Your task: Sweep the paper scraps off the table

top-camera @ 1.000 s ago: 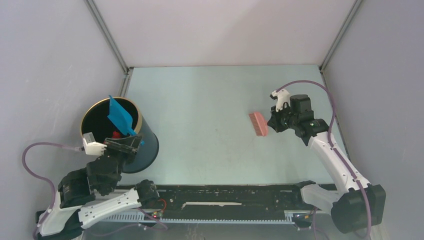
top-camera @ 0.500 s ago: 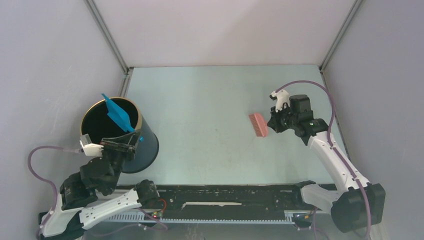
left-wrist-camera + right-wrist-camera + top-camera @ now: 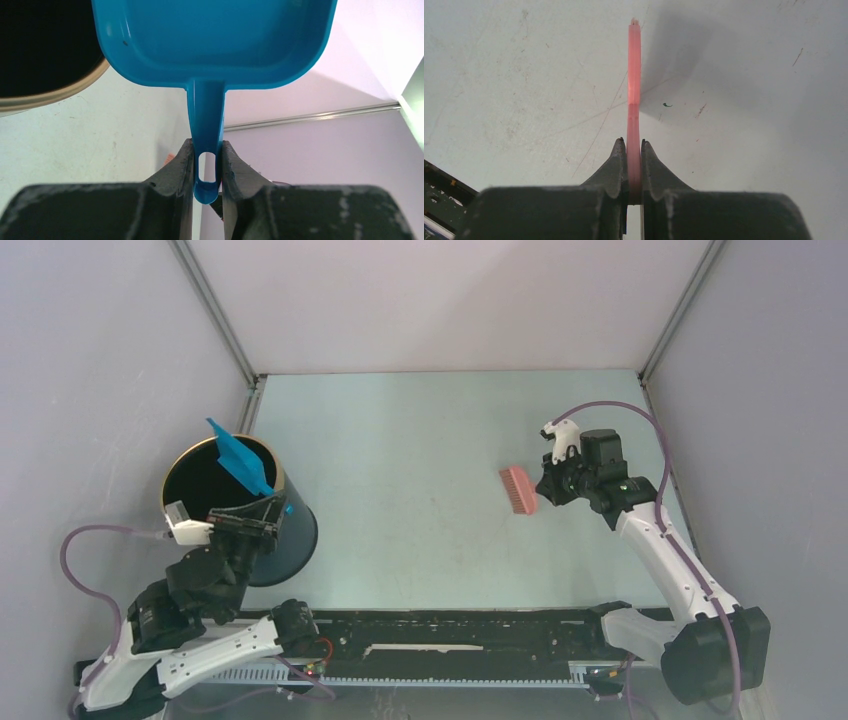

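My left gripper is shut on the handle of the blue dustpan, which is tilted over the open mouth of a black bin. In the left wrist view the dustpan is empty and its handle sits between my jaws. My right gripper is shut on the pink hand brush, held above the pale mint-green table at mid-right. The right wrist view shows the brush edge-on between my jaws. No paper scraps show on the table; the bin's inside is dark.
Grey-white walls bound the table on the left, back and right. A black rail runs along the front edge. The bin stands at the table's left front corner.
The left gripper shifted slightly, tipping and shaking the dustpan over the bin; a red bit seen in the bin a second ago no longer shows. The right arm and brush stayed nearly still.
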`<state>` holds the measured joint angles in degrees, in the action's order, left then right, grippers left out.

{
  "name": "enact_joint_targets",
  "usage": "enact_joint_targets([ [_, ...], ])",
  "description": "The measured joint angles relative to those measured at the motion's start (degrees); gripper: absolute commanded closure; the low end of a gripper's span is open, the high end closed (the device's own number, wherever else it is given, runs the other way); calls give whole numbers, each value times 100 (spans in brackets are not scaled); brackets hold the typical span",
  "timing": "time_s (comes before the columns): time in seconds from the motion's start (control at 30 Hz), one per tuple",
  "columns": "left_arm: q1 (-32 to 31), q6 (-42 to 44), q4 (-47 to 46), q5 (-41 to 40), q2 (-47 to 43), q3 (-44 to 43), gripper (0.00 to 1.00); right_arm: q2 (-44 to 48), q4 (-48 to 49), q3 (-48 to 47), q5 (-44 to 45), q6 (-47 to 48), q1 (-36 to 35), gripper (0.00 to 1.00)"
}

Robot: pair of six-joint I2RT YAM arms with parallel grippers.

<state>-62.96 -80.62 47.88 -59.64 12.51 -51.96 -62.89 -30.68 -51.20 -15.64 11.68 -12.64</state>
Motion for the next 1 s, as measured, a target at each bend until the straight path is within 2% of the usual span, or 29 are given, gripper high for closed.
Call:
enact_joint_targets([
  [0.3, 0, 166, 20, -11, 345, -101, 100, 0, 0, 0, 4, 13, 17, 100],
  [0.5, 2, 809, -22, 4, 1021, -90, 100, 0, 0, 0, 9, 39, 20, 100],
  [0.63, 4, 1884, -85, 199, 2236, -483, 100, -2, 0, 0, 13, 57, 26, 100],
  [0.83, 7, 4205, -479, 833, 4367, -1624, 100, -2, 0, 0, 17, 90, 52, 100],
  [1.0, 162, 5687, -863, 1493, 5375, -1519, 100, -28, -2, 0, 17, 101, 136, 100],
])
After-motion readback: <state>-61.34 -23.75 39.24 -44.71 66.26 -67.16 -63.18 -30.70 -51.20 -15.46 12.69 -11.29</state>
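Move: The left hand holds the emptied dustpan by its handle, high beside the bin: the bin's middle is about 8 cm ahead, 11 cm left and 20 cm below. The open middle of the table lies roughly 20 cm ahead, 26 cm right and 33 cm down, the brush some 17 cm ahead, 40 cm right and 25 cm down. From the right hand, the table's middle is about 9 cm ahead, 19 cm left and 16 cm down. Still pinching the dustpan's handle, the left hand all but waits, then swings the pan quickly right from over the bin towards the middle of the table, about 17 cm, going forward and sinking as well. On the way the wrist rolls some 80 degrees, left side up, turning the pan back towards level, and yaws clockwise; the fingers keep their hold. ##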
